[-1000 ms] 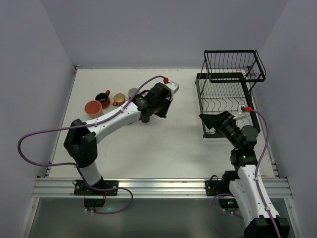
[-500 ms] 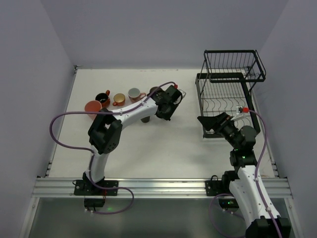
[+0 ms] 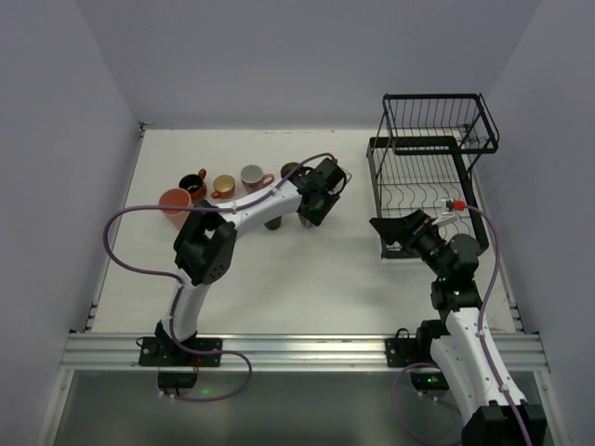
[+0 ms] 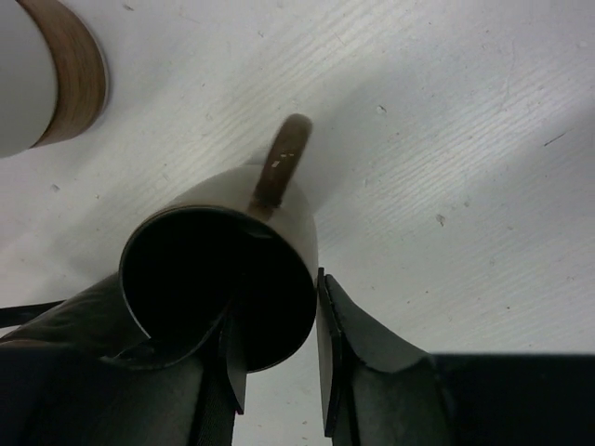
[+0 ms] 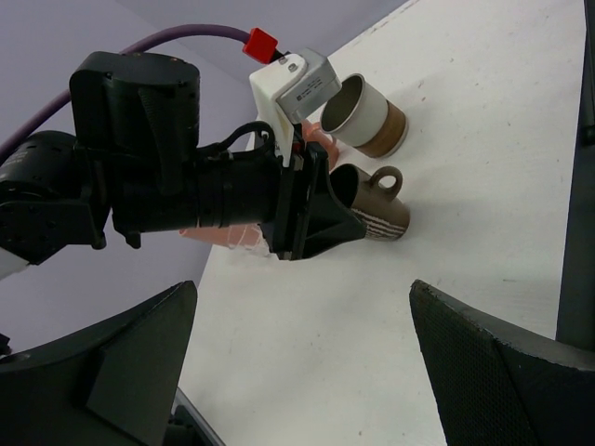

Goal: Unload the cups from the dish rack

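Five cups stand in a row at the back left: salmon (image 3: pixel 174 201), dark (image 3: pixel 192 184), orange (image 3: pixel 223 185), grey (image 3: pixel 251 175) and, at the right end, olive-brown (image 3: pixel 290 170). My left gripper (image 3: pixel 311 218) is at the olive-brown cup (image 4: pixel 279 195). Its jaws straddle the rim, one finger inside the cup and one outside against the wall. The left gripper (image 4: pixel 277 307) is open, with a gap wider than the wall. The cup rests on the table. My right gripper (image 3: pixel 395 232) hangs wide open and empty in front of the dish rack (image 3: pixel 428 158), which shows no cups.
A cream cup with a brown band (image 4: pixel 46 74) stands just beside the olive-brown one, also seen as the banded cup (image 5: pixel 367 116). The left arm (image 3: pixel 242 212) stretches across the table's middle. The rack's dark frame (image 5: pixel 584 186) lines the right wrist view's edge.
The left arm came down, setting the olive-brown cup at the row's right end. Its jaws have since parted on the rim. The right arm barely moved.
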`<state>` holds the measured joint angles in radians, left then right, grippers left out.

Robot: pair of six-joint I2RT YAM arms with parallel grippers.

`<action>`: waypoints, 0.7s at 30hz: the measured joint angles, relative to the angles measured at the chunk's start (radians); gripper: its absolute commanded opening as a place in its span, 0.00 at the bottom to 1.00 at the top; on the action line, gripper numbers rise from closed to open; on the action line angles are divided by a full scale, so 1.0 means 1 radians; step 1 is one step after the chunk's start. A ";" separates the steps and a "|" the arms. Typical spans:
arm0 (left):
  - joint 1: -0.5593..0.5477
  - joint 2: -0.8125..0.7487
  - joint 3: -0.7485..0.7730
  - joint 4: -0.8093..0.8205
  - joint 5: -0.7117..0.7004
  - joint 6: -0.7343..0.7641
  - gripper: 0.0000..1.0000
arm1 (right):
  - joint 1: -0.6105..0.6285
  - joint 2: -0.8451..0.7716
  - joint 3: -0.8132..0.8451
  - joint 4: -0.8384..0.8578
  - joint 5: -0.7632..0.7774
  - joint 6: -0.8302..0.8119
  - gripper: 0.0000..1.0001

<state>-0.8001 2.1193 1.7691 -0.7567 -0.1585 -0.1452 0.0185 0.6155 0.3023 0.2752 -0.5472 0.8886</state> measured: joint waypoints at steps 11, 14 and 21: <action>0.000 -0.005 0.011 -0.011 -0.047 0.009 0.71 | 0.000 -0.036 0.007 -0.042 0.003 -0.007 0.99; 0.000 -0.040 0.005 -0.005 -0.069 0.006 0.94 | 0.001 -0.055 0.031 -0.075 0.006 -0.021 0.99; -0.008 -0.490 -0.207 0.167 -0.120 -0.013 1.00 | 0.001 -0.124 0.181 -0.231 0.036 -0.098 0.99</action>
<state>-0.8078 1.6295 1.5620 -0.5892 -0.2787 -0.1577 0.0196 0.4911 0.4831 0.0444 -0.5114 0.7902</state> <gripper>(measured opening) 0.997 0.989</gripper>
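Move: The left hand's partly open fingers straddle the right-hand rim of the dark mug, whose middle is about 3 cm to the hand's left, 1 cm ahead and 3 cm below. The brown cup stands close beside the mug, some 11 cm left of the hand and 1 cm ahead. The steel cup is about 12 cm ahead and 5 cm left. From the empty right hand the mug lies about 20 cm left, 9 cm ahead and 17 cm below. Almost in place at first, the left hand keeps opening its fingers at the dark mug's rim, then comes free and climbs quickly, about 17 cm up with a little drift left, fingers fully open and wrist tilting some 25 degrees so they point more forward and right. The right hand, empty and open, rises about 6 cm. ##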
